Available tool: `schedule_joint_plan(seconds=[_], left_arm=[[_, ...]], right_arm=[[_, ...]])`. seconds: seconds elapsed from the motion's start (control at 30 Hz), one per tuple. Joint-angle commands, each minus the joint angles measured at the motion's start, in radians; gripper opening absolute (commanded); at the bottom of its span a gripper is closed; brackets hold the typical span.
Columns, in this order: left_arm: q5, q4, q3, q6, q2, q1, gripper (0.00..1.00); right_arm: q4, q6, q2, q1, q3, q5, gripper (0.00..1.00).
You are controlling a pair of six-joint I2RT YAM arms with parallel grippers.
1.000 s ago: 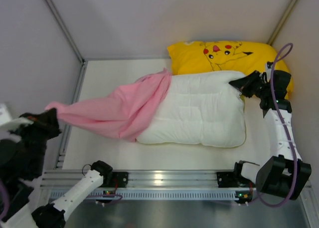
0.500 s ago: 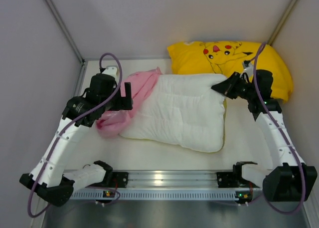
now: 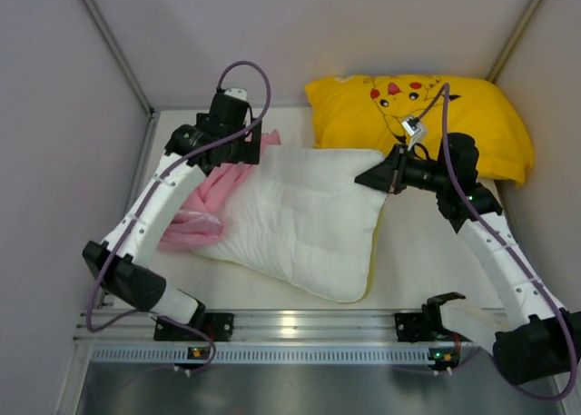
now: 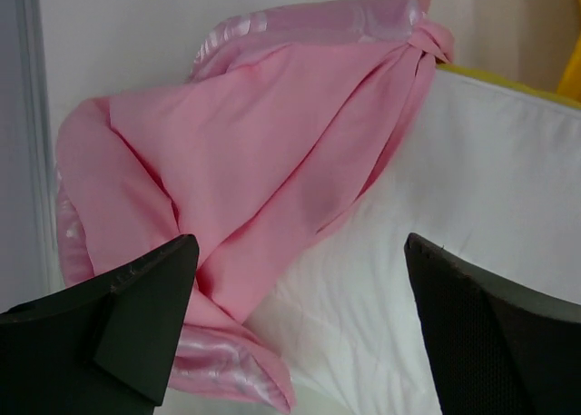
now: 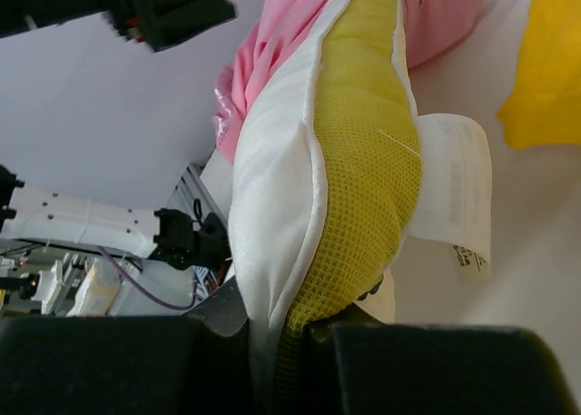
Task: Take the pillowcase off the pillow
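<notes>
The white pillow (image 3: 300, 220) lies slanted across the table, its yellow mesh edge (image 5: 363, 143) turned up in the right wrist view. My right gripper (image 3: 370, 179) is shut on the pillow's far right corner (image 5: 281, 329) and holds it raised. The pink pillowcase (image 3: 195, 220) is bunched against the pillow's left end and drapes over its far left corner (image 4: 254, 143). Over that corner my left gripper (image 3: 243, 153) hangs open. Between its fingers (image 4: 295, 251) there is nothing; pink cloth and white pillow (image 4: 472, 179) lie below them.
A yellow cartoon-print pillow (image 3: 418, 106) lies at the back right against the wall. A white care label (image 5: 454, 188) hangs from the held corner. Enclosure walls stand left, behind and right, and an aluminium rail (image 3: 290, 329) runs along the near edge.
My left gripper let go of the stretched pillowcase and swung from the far left to above the pillow's far left corner. The pillowcase bunched up. The right gripper dragged the pillow leftward.
</notes>
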Motion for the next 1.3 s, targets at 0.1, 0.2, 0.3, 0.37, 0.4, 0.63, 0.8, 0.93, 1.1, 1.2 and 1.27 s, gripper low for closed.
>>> schedule_joint_plan(seconds=[0.1,0.2,0.3,0.37,0.4,0.63,0.8,0.93,1.1,1.2,1.27], left_arm=[[-0.110,0.077,0.079,0.124,0.181,0.000,0.99],[-0.108,0.088,0.107,0.139,0.253,0.002,0.99],[-0.142,0.094,0.141,0.124,0.306,0.006,0.99],[-0.159,0.093,0.168,0.114,0.343,0.011,0.99],[-0.160,0.094,0.175,0.110,0.354,0.017,0.99],[-0.143,0.093,0.188,0.094,0.471,0.072,0.97],[0.032,0.093,0.143,0.025,0.514,0.172,0.19],[0.041,0.093,0.095,-0.008,0.511,0.233,0.00],[-0.080,0.091,0.050,-0.064,0.419,0.361,0.00],[-0.149,0.093,0.038,-0.052,0.330,0.431,0.00],[-0.227,0.090,0.046,-0.016,0.295,0.462,0.00]], right_arm=[[0.138,-0.010,-0.073,0.053,0.010,-0.113,0.00],[0.132,-0.010,-0.081,0.064,0.010,-0.112,0.00],[0.132,-0.010,-0.079,0.072,0.006,-0.112,0.00],[0.132,-0.010,-0.078,0.078,0.004,-0.110,0.00],[0.132,-0.010,-0.077,0.081,0.003,-0.109,0.00],[0.125,-0.007,-0.093,0.095,0.003,-0.109,0.00],[0.120,-0.005,-0.110,0.096,0.009,-0.112,0.00],[0.120,-0.001,-0.128,0.096,0.009,-0.101,0.00],[0.100,0.001,-0.143,0.096,0.013,-0.055,0.00],[0.074,-0.004,-0.153,0.095,0.026,0.012,0.00],[0.036,-0.016,-0.156,0.095,0.042,0.092,0.00]])
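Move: The bunched pillowcase at the pillow's far left end lies about 10 cm ahead of the open left hand, 1 cm to its left and some 14 cm below. The bare white pillow's middle is roughly 5 cm back, 17 cm right and 17 cm below that hand. From the right hand, still pinching the pillow's right end, the same bunch is about 19 cm ahead, 31 cm left and 14 cm below. The left fingers pinch a bunch of the pillowcase after the hand reaches about 10 cm forward and 13 cm down with them open. With the cloth gripped, the hand drags it some 14 cm left, away from the white pillow, turning roughly 20 degrees counter-clockwise. The right hand keeps its pinch on the pillow and eases back about 4 cm, rising slightly. ##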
